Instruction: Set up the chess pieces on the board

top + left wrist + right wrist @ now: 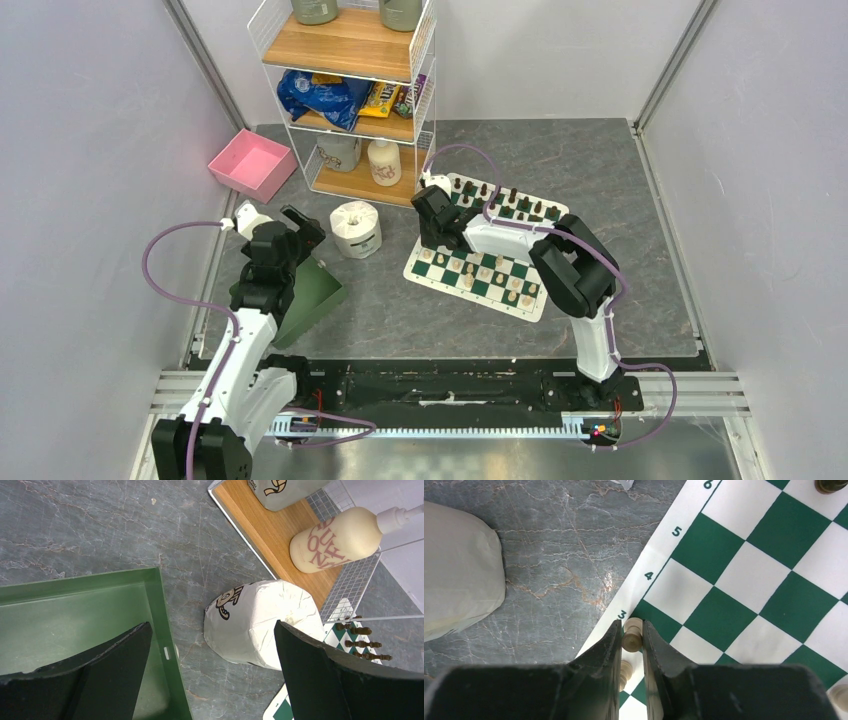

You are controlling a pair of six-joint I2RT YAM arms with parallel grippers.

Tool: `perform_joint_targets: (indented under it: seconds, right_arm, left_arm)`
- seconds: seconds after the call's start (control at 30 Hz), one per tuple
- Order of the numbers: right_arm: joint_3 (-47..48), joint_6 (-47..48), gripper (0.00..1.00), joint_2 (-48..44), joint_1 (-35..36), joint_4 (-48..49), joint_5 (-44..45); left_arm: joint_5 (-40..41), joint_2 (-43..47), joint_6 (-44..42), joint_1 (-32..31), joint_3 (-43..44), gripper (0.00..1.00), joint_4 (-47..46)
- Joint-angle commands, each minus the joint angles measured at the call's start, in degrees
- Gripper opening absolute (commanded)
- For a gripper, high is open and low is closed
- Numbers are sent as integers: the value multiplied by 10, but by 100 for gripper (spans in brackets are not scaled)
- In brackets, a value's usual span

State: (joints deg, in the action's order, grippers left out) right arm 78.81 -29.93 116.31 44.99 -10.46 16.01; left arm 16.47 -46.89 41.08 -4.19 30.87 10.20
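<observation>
The green and white board [531, 311] lies right of centre. Dark brown chess pieces [500, 195] line its far rows and cream ones [500, 283] its near rows. My right gripper [432, 222] hangs over the board's left edge. In the right wrist view the right gripper [630, 625] is shut on a cream pawn [631, 640] at the board [749, 575] edge, beside the number 3. Another cream piece [625, 671] stands beneath the fingers. My left gripper [300, 225] is open and holds nothing; in its wrist view the left gripper [212, 626] spans the green bin's rim and a toilet roll.
A green bin [305, 300] sits under the left arm. A wrapped toilet roll [355, 228] stands between bin and board. A wire shelf [350, 110] with bottles and snacks stands at the back, a pink tray [250, 163] to its left. Grey walls enclose both sides.
</observation>
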Motion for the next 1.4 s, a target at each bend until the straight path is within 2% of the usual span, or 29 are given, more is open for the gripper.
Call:
perform_joint_targets:
  seconds: [0.0,0.47,0.87,1.37]
  right_arm:
    - [23,20,22,-41,5,-2,29]
    - [-23,31,22,-130,40,-20,41]
    - [-40,8,22,-105,99,-33,58]
    - [-50,-3,21,-74,105,-40,62]
  left_arm:
    - [9,0,-11,4,9,100,-21]
    - [3,12,-5,4,6,100,-18]
    - [12,16,-2,4,-3,100,-22]
    - [22,17,-5,4,-5,100,-20]
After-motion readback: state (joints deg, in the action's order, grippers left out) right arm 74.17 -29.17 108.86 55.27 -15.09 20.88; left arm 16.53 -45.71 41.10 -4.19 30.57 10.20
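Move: The right hand already grips a pale chess piece at square 3 of the left-edge file; its goal, the corner square marked 1, lies about 7 cm back, 3 cm left and 3 cm below. A pale pawn stands 4 cm back, 2 cm left, another 5 cm back, 2 cm right; the paper roll is some 16 cm left, level with the hand. From the left hand the corner square is roughly level, 24 cm right and 14 cm below. The right hand lifts the pinched piece over 8 cm, carries it back and slightly left, then lowers towards the corner square. ##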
